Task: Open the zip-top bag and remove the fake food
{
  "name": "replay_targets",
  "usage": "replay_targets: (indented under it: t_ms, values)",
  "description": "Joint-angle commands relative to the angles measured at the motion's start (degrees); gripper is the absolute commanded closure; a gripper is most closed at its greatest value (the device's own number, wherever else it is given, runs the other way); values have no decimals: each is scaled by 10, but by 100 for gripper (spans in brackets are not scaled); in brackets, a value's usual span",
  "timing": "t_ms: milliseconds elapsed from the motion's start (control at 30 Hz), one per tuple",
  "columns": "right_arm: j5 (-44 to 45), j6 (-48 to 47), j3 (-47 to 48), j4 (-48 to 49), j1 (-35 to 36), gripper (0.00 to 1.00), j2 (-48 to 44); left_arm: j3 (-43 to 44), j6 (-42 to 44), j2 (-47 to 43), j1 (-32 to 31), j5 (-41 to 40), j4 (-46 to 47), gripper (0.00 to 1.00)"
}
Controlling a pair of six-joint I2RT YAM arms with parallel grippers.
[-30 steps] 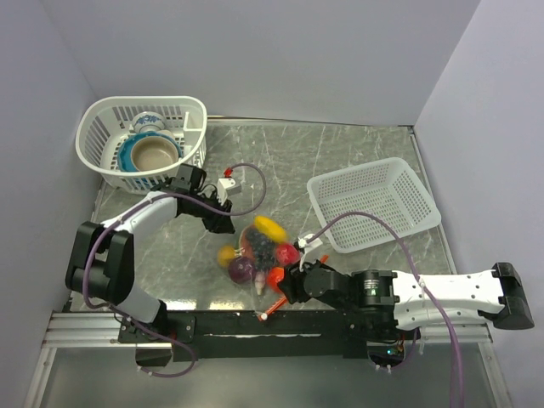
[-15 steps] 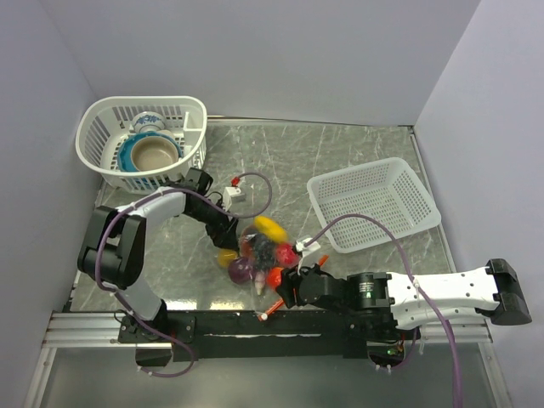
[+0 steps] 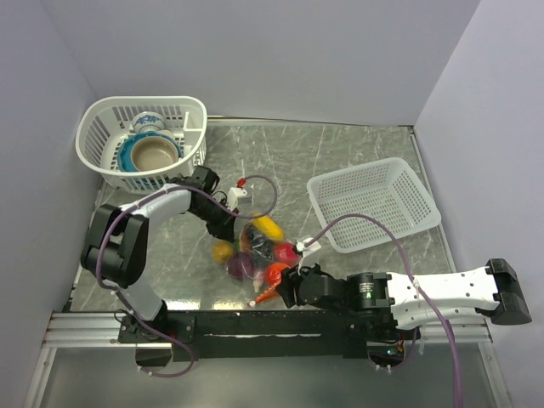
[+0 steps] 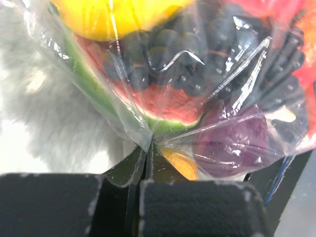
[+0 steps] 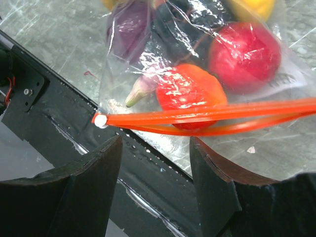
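Note:
The zip-top bag [image 3: 255,251] lies mid-table, full of fake food [image 3: 268,226]. In the left wrist view the clear film [image 4: 148,140] is pinched between my left gripper [image 4: 147,159], which is shut on the bag's far end. Yellow fruit [image 4: 113,15], dark grapes [image 4: 182,54] and a purple piece [image 4: 232,143] show through the film. My right gripper [image 5: 155,153] stands open just short of the orange-red zip strip [image 5: 207,116], with nothing between its fingers [image 5: 94,168]. The strip's two halves part toward the right, and a white slider [image 5: 100,120] sits at its left end. A red tomato [image 5: 244,54] lies behind it.
A white basket [image 3: 102,127] with blue-and-white bowls stands at the back left. A second white basket [image 3: 374,204] sits at the right. The black rail [image 3: 280,323] runs along the near edge, right under the zip strip.
My left gripper has come in from the left onto the bag's far end and shut on its film. The bag has shifted a little. My right gripper stays at the zip end.

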Motion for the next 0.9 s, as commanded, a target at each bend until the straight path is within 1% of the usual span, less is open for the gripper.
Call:
replay_targets:
  t_ms: [0,67,167,367,400,433,500,533,567,700,867]
  values:
    - [36,2,2,13,4,35,4,10,32,-67,9,-68,-38,99]
    - [41,-6,0,18,4,34,12,0,37,-88,11,-90,-37,99]
    - [46,-11,7,20,4,30,53,-19,38,-109,12,-130,-33,99]
    - [66,-12,26,23,4,19,152,-77,46,-129,12,-222,12,99]
    - [82,-14,29,28,3,17,164,-85,47,-130,12,-236,28,99]
    - [91,-13,38,28,3,11,176,-98,50,-130,12,-256,34,99]
    - [119,-21,50,31,4,7,207,-111,54,-133,11,-276,47,99]
    - [129,-25,61,33,4,4,216,-121,55,-134,11,-283,58,99]
    - [133,-41,67,39,3,2,229,-124,58,-133,11,-296,62,99]
    - [131,-84,87,82,-2,2,245,-131,58,-133,10,-304,72,99]
    - [124,-133,95,123,-7,2,237,-135,58,-126,5,-302,78,99]
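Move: My right hand, half open, hovers over the near right side of the bag: the middle of the orange-rimmed bag mouth is about 3 cm ahead, 3 cm left and 7 cm down. The orange pepper is roughly 4 cm ahead, 5 cm left; the red fruit about 9 cm ahead, 2 cm left, both some 8 cm below. From my left hand, pinching the far-side film, the mouth is some 16 cm back and 18 cm right; the grapes 4 cm back, 8 cm right, slightly lower. Keeping the bag film pinched, I lift my left hand a little, then drag the film about 9 cm to my left and down low, its fingers swinging some 30 degrees to point more steeply down. My right hand sinks about 7 cm beside the bag mouth while easing forward and spreading its fingers wide, then comes up a little and goes left after the mouth. ##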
